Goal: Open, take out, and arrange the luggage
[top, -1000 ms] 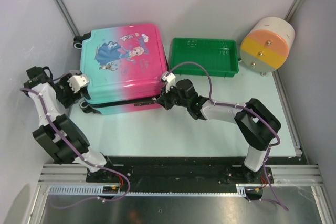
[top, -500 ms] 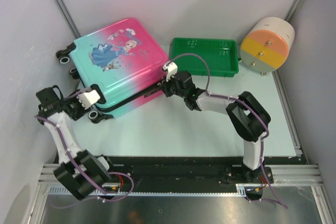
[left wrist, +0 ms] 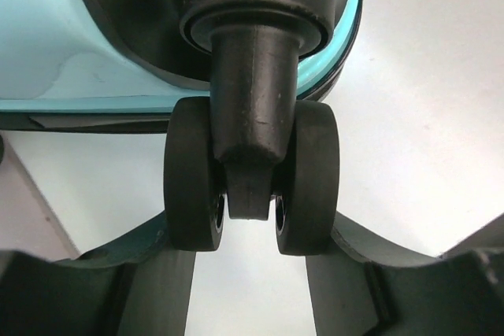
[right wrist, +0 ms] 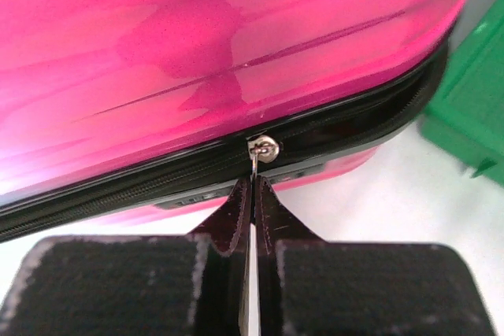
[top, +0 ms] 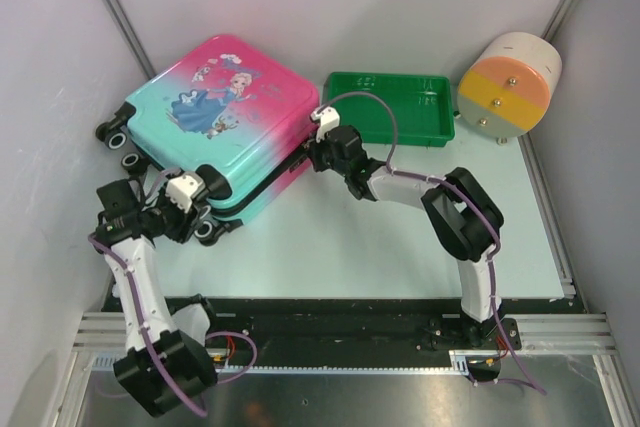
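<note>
The luggage [top: 215,112], a pink-to-teal hard-shell suitcase with cartoon prints, lies flat and closed at the far left, turned at an angle, wheels toward the near left. My left gripper [top: 200,215] is closed round a black twin caster wheel [left wrist: 252,175] at its near corner; a finger [left wrist: 169,273] presses each outer side. My right gripper [top: 312,155] is at the pink near-right edge, shut on the metal zipper pull [right wrist: 264,149] of the black zipper [right wrist: 118,198]. The lining and inside are hidden.
A green plastic tray [top: 390,107] stands just right of the suitcase and behind my right gripper. A white-and-orange cylinder [top: 510,82] lies at the far right. Grey walls stand close on the left and behind the suitcase.
The suitcase has turned counter-clockwise, its wheeled end swinging nearer with my left gripper. My right gripper has moved away from me along with the zipper edge.
</note>
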You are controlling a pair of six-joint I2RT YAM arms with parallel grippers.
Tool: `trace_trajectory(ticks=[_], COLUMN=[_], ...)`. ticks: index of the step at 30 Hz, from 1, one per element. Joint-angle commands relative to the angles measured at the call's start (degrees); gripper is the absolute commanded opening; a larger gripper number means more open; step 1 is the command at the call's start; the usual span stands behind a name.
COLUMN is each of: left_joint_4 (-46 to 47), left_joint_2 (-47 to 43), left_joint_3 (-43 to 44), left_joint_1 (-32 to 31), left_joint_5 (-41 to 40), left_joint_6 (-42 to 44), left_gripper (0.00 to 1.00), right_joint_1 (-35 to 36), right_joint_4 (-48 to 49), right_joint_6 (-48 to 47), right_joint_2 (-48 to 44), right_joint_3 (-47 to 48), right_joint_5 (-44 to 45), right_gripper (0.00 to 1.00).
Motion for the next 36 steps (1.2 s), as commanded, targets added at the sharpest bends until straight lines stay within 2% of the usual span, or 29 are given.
trace_trajectory(ticks=[1,11,15,17,22,24,25,26,28,29,33,36], left_joint_4=[-0.11,7.64,10.19,11.16,11.86,11.95,12.12,12.12,11.17,9.85,3.34,0.79], left_joint_2=[-4.56,-6.32,-5.88,-5.79,-8.07,-8.34,-8.26,-7.30,-5.98,-4.93,-5.88,-5.71], left_joint_3=[-1.99,-4.72,-4.72,-4.81,-5.51,-4.99,-4.46,-2.46,0.36,3.33,8.98,14.16], left_joint_1=[-7.95,-15.59,-20.77,-22.54,-28.07,-30.45,-30.45,-32.11,-32.12,-32.12,-31.08,-25.37], left_joint_5=[7.43,1.98,-0.74,-1.45,-1.37,-1.19,-2.06,-3.46,-7.76,-12.31,-17.54,-17.36], left_joint_6=[-11.60,-22.51,-26.64,-27.52,-27.35,-28.48,-29.19,-31.46,-33.93,-33.68,-31.83,-31.22], left_gripper=[0.00,0.00,0.00,0.00,0.00,0.10,0.37,0.53,0.77,0.79,0.97,0.99], right_joint_1=[9.10,17.27,19.82,19.57,13.95,12.19,10.53,9.91,8.76,8.67,8.84,9.11], right_joint_4=[-0.75,-2.16,0.90,2.66,2.94,0.75,0.04,-0.49,-1.19,-1.28,-0.23,0.21], right_joint_6=[5.79,14.23,16.78,17.14,14.86,12.93,12.66,12.57,12.13,12.13,12.48,12.66], right_joint_2=[-3.85,-8.69,-9.22,-9.04,-8.78,-8.95,-8.95,-9.04,-9.04,-9.30,-9.31,-9.04], right_joint_3=[-3.63,-8.65,-8.65,-8.65,-8.65,-8.65,-8.74,-8.74,-9.18,-9.44,-9.80,-9.97], right_joint_5=[-12.81,-15.53,-16.86,-15.81,-12.99,-12.73,-12.73,-13.08,-13.17,-13.25,-12.90,-12.55], right_gripper=[0.00,0.00,0.00,0.00,0.00,0.00,0.00,0.00,0.00,0.00,0.00,0.00])
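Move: The right gripper already pinches the zipper pull; the seam's corner at the suitcase's wheel end, where it is taken, lies about 16 cm back and 20 cm to its left, at nearly its height. The green tray is some 16 cm ahead, 24 cm right and 9 cm lower. The left gripper already holds the near wheel between its fingers; that same seam corner is roughly 10 cm to its right, 1 cm ahead and 2 cm lower. Keep the zipper pull pinched and sweep the right gripper about 19 cm back and 10 cm left along the seam to the wheel corner, swinging it some 20 degrees counter-clockwise and tipping it down, then ease about 5 cm forward and right. Meanwhile haul the held wheel 10 cm right with the left gripper, then open and lift off 5 to 6 cm. ##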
